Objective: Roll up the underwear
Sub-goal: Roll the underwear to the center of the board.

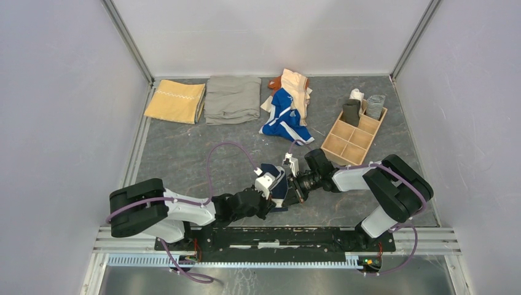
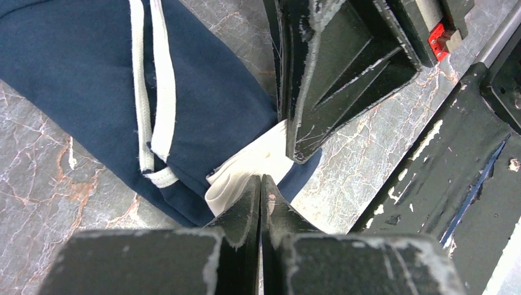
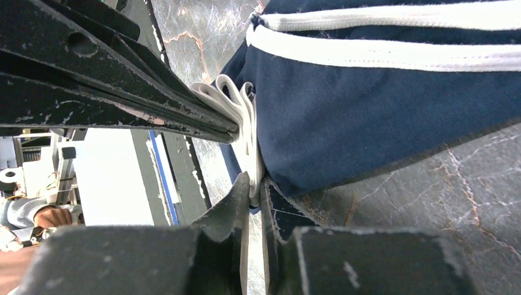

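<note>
The navy underwear (image 1: 282, 192) with white trim lies bunched on the grey table near the front edge, between both grippers. In the left wrist view the underwear (image 2: 80, 74) fills the upper left. My left gripper (image 2: 260, 179) is shut, its tips pressed against the folded white waistband (image 2: 246, 169); no cloth shows between them. My right gripper (image 3: 252, 185) is shut on the underwear (image 3: 381, 110), with a strip of white band caught between its jaws. The two grippers meet tip to tip at the same white edge: left gripper (image 1: 278, 189), right gripper (image 1: 293, 184).
At the back lie a pile of bright blue and peach pieces (image 1: 286, 110), a folded grey-khaki cloth (image 1: 232, 98) and a mustard-yellow cloth (image 1: 176, 101). A wooden divided box (image 1: 351, 140) at the right holds rolled items (image 1: 351, 112). The arms' black base rail (image 1: 276, 236) runs close in front of the grippers.
</note>
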Tool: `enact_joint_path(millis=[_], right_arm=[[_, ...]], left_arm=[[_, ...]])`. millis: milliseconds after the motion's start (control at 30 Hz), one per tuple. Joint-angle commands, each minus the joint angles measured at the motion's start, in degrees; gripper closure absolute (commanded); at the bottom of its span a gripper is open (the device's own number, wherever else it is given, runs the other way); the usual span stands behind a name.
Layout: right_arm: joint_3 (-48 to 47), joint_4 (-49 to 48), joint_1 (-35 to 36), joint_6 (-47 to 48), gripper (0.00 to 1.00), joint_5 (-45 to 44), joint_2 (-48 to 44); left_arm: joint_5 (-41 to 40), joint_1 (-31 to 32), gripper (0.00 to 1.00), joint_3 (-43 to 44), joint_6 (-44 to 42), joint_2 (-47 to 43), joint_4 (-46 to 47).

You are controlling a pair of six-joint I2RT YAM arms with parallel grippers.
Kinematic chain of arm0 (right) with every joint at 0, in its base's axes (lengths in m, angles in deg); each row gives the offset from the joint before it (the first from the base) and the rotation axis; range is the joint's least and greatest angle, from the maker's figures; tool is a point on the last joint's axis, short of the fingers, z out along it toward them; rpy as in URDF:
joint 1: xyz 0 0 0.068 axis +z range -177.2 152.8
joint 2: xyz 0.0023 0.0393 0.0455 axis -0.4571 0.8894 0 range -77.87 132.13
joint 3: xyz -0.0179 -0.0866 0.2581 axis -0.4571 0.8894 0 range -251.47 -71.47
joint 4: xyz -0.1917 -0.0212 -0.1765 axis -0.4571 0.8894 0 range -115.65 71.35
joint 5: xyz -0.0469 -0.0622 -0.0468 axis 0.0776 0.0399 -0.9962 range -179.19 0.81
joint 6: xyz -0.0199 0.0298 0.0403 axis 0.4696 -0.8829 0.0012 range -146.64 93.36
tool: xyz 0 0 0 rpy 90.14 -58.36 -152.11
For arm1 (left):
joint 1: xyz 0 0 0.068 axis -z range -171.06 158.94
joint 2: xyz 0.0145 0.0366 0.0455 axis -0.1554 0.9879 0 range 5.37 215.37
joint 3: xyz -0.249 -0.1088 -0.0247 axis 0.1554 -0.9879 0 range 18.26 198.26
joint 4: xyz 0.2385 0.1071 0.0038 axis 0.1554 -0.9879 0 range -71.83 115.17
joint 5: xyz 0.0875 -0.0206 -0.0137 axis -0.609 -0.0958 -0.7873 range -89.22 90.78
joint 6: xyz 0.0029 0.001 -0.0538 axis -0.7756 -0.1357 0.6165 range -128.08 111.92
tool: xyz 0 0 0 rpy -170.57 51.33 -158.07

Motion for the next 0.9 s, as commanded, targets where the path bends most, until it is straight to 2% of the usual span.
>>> enact_joint_path(millis=[0, 567, 733, 867], right_arm=[[1.0, 6.6, -0.4, 3.3, 0.83, -8.7, -0.2], [-0.2, 10.9, -0.3, 1.2, 0.55, -13.5, -11.7], [-1.6, 13.7, -0.4, 1.5, 0.53, -18.9, -16.7], [-1.2, 12.0, -0.3, 1.2, 0.56, -18.2, -20.3]], left_arm=[[-1.3, -0.9, 0.98, -2.1, -0.5, 0.3, 1.9], [0.8, -2.8, 0.98, -2.8, 0.5, 3.5, 4.1], [1.1, -3.0, 0.98, -2.7, 0.6, 3.7, 4.0], [1.5, -3.1, 0.98, -2.5, 0.6, 4.0, 4.0]])
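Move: The cream waistband roll of the navy underwear is already under the left hand's shut fingertips, its middle about 1 cm ahead and 1 cm to the right, about 1 cm below. The right hand still pinches the roll's right end, so the middle lies some 3 cm to its left, level fore and aft. The navy cloth spreads with its middle roughly 6 cm ahead and 4 cm left of the right hand; the blue garment lies about 26 cm straight ahead of that hand. The right hand opens to nearly half its range and lets go of the right end of the waistband roll, then backs off forward, to its right and up, some 4 to 5 cm in all and quickening towards the end, while its wrist turns about 15 degrees, partly clockwise. The left hand stays with its shut fingertips on the other part of the roll, easing about 1 cm forward and then holding still. ##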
